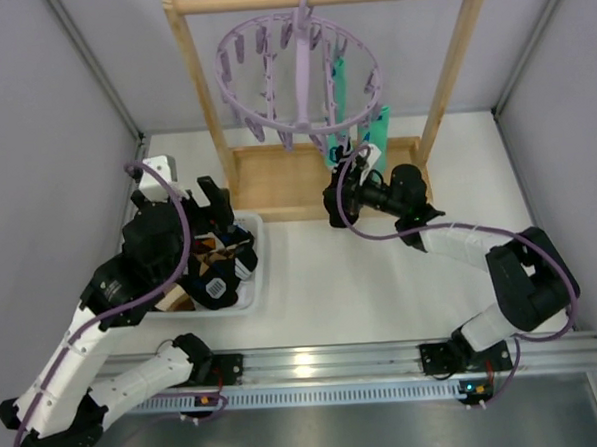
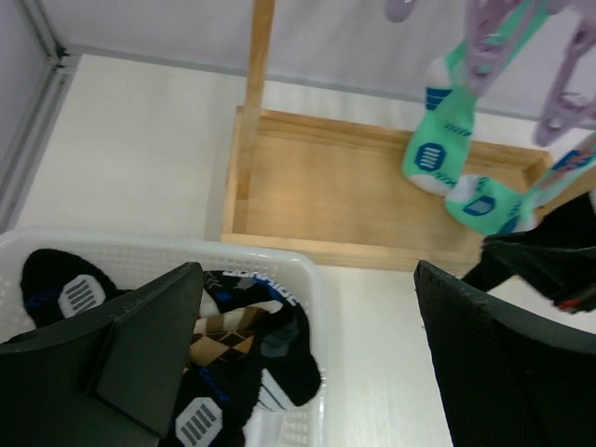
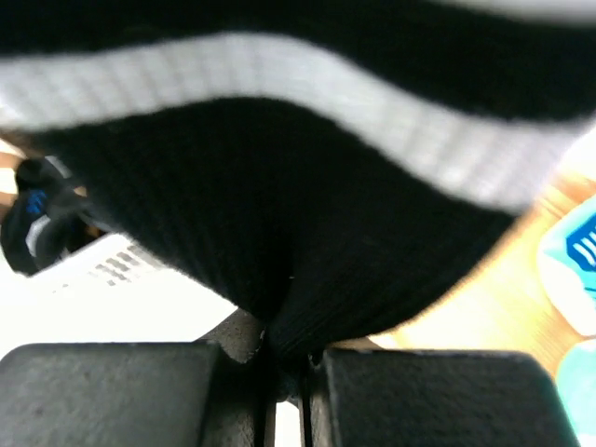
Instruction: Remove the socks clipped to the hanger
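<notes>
The lavender hanger [image 1: 296, 83] hangs by its hook from the wooden rack's top bar. Mint-teal socks [image 1: 374, 129] dangle from its right-hand clips and also show in the left wrist view [image 2: 438, 149]. My right gripper [image 1: 335, 197] reaches under the hanger's right side and is shut [image 3: 289, 368] on the bottom of a black sock with a white stripe [image 3: 279, 233], which fills its view. My left gripper [image 1: 215, 200] hovers open [image 2: 307, 279] over the white basket [image 2: 140, 244], with nothing between its fingers.
Black and brown argyle socks [image 2: 251, 326] lie in the basket [image 1: 256, 276] at the left. The wooden rack's tray base [image 1: 276, 180] and its uprights stand at the back. Grey walls close in both sides.
</notes>
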Robot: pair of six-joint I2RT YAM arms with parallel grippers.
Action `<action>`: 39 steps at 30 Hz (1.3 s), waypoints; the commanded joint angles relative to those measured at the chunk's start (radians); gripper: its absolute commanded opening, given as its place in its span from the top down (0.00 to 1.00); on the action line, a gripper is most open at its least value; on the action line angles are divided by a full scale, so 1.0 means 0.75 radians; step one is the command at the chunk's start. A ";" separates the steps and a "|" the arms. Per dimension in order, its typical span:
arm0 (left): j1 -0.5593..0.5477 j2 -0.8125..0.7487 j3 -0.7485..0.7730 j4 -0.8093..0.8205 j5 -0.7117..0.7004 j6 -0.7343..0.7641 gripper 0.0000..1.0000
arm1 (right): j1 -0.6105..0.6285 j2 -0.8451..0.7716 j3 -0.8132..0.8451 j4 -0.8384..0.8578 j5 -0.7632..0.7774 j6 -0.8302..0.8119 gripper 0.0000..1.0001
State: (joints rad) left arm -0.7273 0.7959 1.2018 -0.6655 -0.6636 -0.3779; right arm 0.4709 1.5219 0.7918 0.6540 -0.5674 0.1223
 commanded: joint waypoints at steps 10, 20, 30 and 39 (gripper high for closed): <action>-0.016 0.401 0.585 0.026 0.394 -0.053 0.02 | 0.607 -0.209 0.034 -0.017 0.999 -0.151 1.00; -0.194 0.683 0.940 0.020 0.413 0.133 0.02 | 0.914 -0.027 0.239 -0.099 1.441 -0.435 1.00; -0.210 0.730 0.860 0.024 0.334 0.224 0.02 | 1.017 0.006 0.182 0.076 1.377 -0.456 1.00; -0.047 0.778 0.766 0.091 0.672 0.122 0.02 | 0.972 -0.176 -0.037 0.245 1.174 -0.396 1.00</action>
State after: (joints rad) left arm -0.7944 1.3674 1.8194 -0.6594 -0.2657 -0.2562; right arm 1.2030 1.4578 0.7929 0.7544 0.4179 -0.2031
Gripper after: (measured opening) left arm 0.984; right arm 0.025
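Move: The left hand, open and empty, is after the clip holding the black sock: about 15 cm ahead, 29 cm right and 8 cm higher. From the right hand, already shut on the sock's lower end, that clip is some 13 cm above, 3 cm ahead and 2 cm left. The nearer teal sock hangs about 6 cm right of the clip and 5 cm farther out; the basket sits roughly 35 cm left of the right hand, 11 cm back and 16 cm below. Keeping its fingers shut on the black sock's lower end, the right hand hauls it back and to the left, about 11 cm each way and rising some 5 cm, its wrist rolling as it goes, so that the clipped end is drawn towards the left arm. Meanwhile the left hand, fingers wide open, swings about 17 cm to the right and climbs some 12 cm, turning clockwise by about 25 degrees, then sinks around 4 cm and eases forward towards the clip without plainly touching it. ##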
